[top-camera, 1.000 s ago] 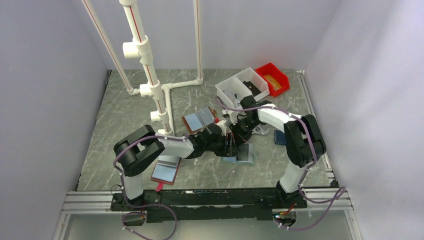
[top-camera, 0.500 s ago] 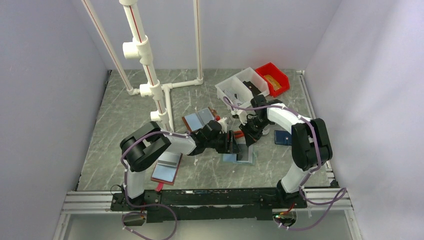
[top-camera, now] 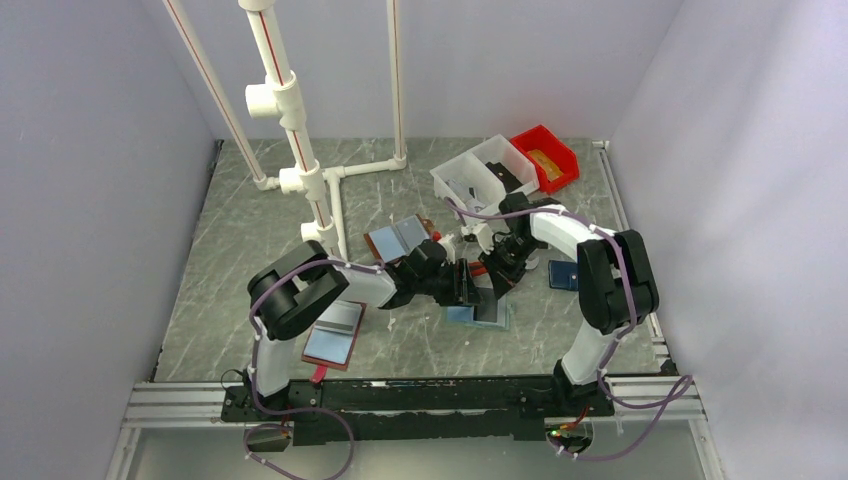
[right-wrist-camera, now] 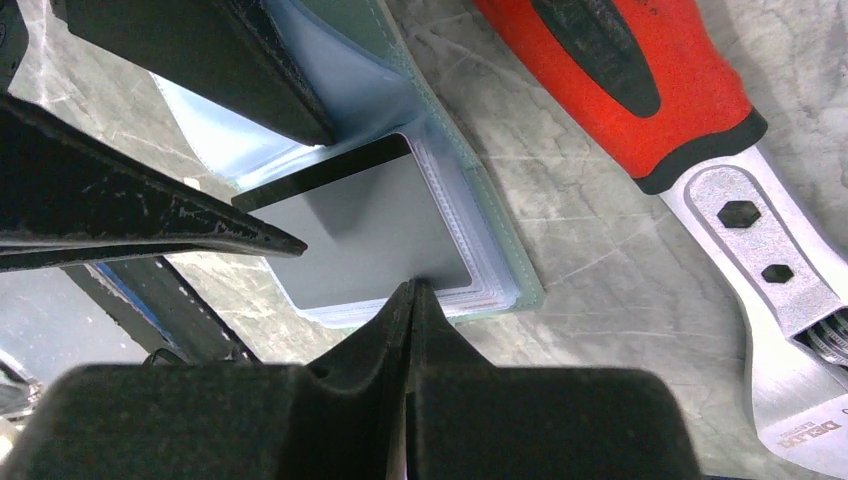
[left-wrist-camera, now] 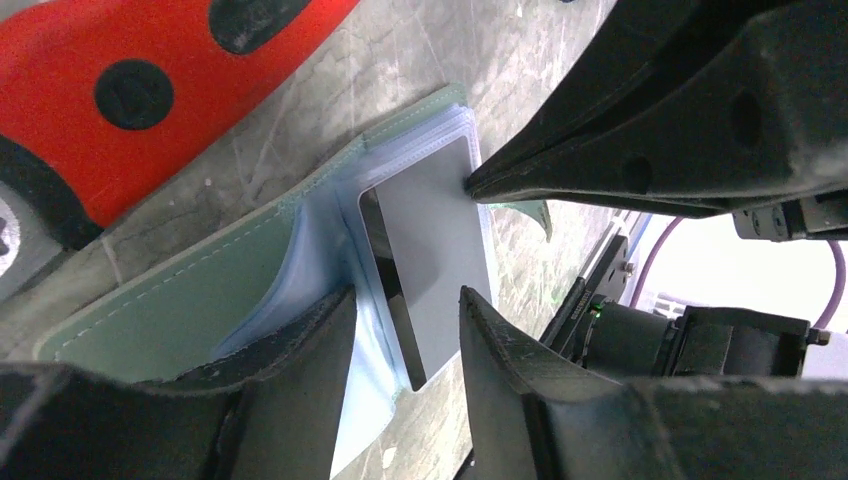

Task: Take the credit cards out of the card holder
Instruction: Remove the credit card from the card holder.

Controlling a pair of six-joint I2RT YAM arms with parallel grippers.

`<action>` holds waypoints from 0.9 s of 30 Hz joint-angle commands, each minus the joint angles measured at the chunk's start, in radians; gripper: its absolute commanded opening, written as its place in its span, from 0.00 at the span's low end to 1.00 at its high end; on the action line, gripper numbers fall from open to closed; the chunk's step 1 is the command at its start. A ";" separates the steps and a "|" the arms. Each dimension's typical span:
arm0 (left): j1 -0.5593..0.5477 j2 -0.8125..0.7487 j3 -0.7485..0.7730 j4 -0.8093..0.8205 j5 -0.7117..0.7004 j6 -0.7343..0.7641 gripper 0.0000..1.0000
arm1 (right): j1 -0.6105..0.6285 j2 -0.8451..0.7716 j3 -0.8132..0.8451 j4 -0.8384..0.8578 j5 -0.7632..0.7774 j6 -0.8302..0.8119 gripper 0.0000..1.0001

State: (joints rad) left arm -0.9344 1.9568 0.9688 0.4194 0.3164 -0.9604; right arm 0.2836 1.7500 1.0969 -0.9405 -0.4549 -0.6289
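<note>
The card holder [left-wrist-camera: 190, 300], mint-green edged with pale blue sleeves, lies open on the table [top-camera: 480, 313]. A grey credit card [left-wrist-camera: 440, 250] sticks partly out of its sleeve stack and looks slightly raised. My left gripper [left-wrist-camera: 405, 295] is open and straddles the card's near end, one finger [left-wrist-camera: 300, 380] resting on the blue sleeve. My right gripper [right-wrist-camera: 412, 288] is shut on nothing, its tips touching the far edge of the card [right-wrist-camera: 370, 235]. In the top view both grippers, left [top-camera: 470, 288] and right [top-camera: 497, 272], meet over the holder.
A red-handled wrench [right-wrist-camera: 620, 90] lies right beside the holder. A brown-edged folder [top-camera: 400, 238] and a maroon-edged folder [top-camera: 333, 335] lie to the left. White bin [top-camera: 480, 175], red bin [top-camera: 545, 158], a dark blue wallet [top-camera: 562, 275] and a PVC pipe frame [top-camera: 300, 170] stand around.
My right gripper has swung away from the left gripper and come back down at the holder's far edge. The left gripper has shifted slightly right and its jaws have narrowed a little.
</note>
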 commanded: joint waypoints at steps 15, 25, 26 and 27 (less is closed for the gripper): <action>0.003 0.079 0.010 0.064 0.032 -0.067 0.26 | 0.090 0.128 -0.028 0.031 0.075 0.032 0.00; 0.002 0.041 -0.025 0.154 0.063 -0.065 0.00 | 0.100 0.130 -0.020 0.032 0.024 0.046 0.00; 0.003 0.032 -0.031 0.156 0.063 -0.063 0.00 | 0.103 0.132 -0.021 0.035 0.027 0.048 0.00; 0.003 0.024 -0.036 0.151 0.058 -0.057 0.00 | 0.103 0.132 -0.020 0.037 0.032 0.051 0.00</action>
State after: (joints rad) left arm -0.9104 1.9961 0.9463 0.5114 0.3733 -1.0416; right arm 0.3374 1.7943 1.1442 -0.9894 -0.3920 -0.5720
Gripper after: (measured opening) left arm 0.023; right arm 0.007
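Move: The credit card's middle lies about 3 cm right of the left hand's open fingers, level ahead and some 1 cm below, its striped left edge nearly beneath them. The card holder's middle is about 2 cm back, 1 cm right and 2 cm below; the wrench's red handle is some 8 cm ahead, 2 cm left and 2 cm below. From the right hand, already on the card's right edge, the card's middle is roughly 3 cm back and 3 cm left, at the same height. Left fingers dip about 1 cm and shut on the card's striped edge while right fingertips keep pressing opposite. ##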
